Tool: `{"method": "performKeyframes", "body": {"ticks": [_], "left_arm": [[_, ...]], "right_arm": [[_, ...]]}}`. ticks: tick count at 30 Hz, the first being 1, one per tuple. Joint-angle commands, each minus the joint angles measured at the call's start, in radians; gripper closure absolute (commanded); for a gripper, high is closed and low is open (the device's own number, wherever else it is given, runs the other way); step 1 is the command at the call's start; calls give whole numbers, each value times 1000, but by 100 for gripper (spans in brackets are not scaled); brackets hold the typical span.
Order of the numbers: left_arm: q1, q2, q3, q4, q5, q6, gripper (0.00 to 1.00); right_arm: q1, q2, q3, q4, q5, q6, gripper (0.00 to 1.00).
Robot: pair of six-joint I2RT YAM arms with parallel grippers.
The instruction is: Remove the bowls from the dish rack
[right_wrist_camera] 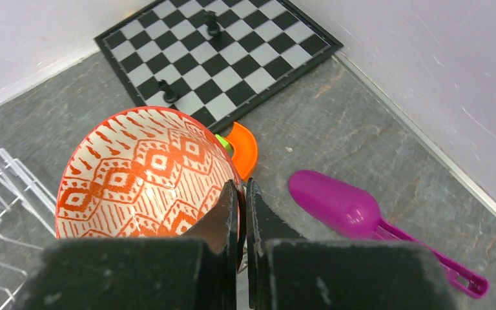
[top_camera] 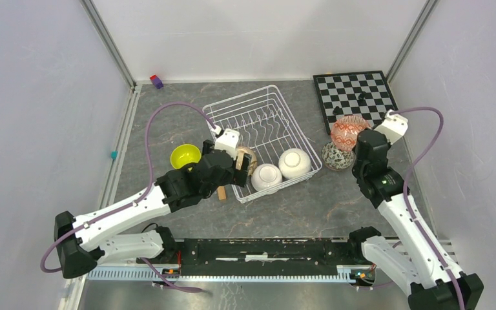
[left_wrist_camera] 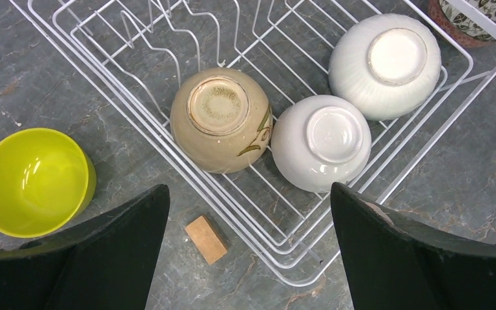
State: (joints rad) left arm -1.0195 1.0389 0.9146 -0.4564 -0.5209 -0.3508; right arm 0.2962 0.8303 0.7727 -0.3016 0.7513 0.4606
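Note:
The white wire dish rack [top_camera: 258, 119] holds three upturned bowls: a tan one [left_wrist_camera: 221, 119] and two white ones [left_wrist_camera: 321, 142] [left_wrist_camera: 385, 57]. My left gripper [left_wrist_camera: 248, 194] hovers open above the rack's near corner [left_wrist_camera: 301, 283], with nothing between its fingers. A lime-yellow bowl [top_camera: 185, 155] stands upright on the table left of the rack. My right gripper [right_wrist_camera: 242, 187] is shut on the rim of the red-patterned bowl [right_wrist_camera: 142, 174], held by the chessboard's near corner. A cream bowl [top_camera: 337, 155] with a dark leaf pattern sits on the table just right of the rack.
The chessboard [top_camera: 355, 97] with a few pieces lies at the back right. A purple spoon [right_wrist_camera: 342, 203] and an orange item [right_wrist_camera: 244, 148] lie beside the red bowl. A small wooden block [left_wrist_camera: 206, 239] rests against the rack's near-left side. White walls enclose the table.

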Motion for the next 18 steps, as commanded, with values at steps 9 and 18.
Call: {"method": "performKeyframes", "body": {"ticks": [9, 18], "left_arm": [[6, 42, 24, 74, 80, -70, 0], [6, 54, 6, 86, 133, -100, 0]], "right_arm": [[-63, -21, -49, 19, 43, 182, 100], [-64, -64, -223, 151, 75, 251, 100]]}}
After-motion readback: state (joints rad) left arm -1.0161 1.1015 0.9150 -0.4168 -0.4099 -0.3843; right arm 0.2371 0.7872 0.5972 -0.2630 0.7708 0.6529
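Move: The right hand holds the orange-patterned bowl over the speckled bowl, whose middle lies about 4 cm left, level with it and 21 cm below; the orange toy is 6 cm ahead and 2 cm right. From the open left hand the small white bowl is 7 cm right, 2 cm ahead, 13 cm below; the beige bowl is 7 cm ahead and 1 cm left, the fluted white bowl 6 cm ahead and 16 cm right. The right hand keeps its pinch on the patterned bowl's rim and lowers it about 5 cm towards the speckled bowl, drifting some 2 cm right and slightly back while rolling its left side up and turning a little clockwise. The left hand, fingers still wide open, starts after a brief pause, easing about 2.5 cm right and some 1.5 cm down towards the small white bowl. ##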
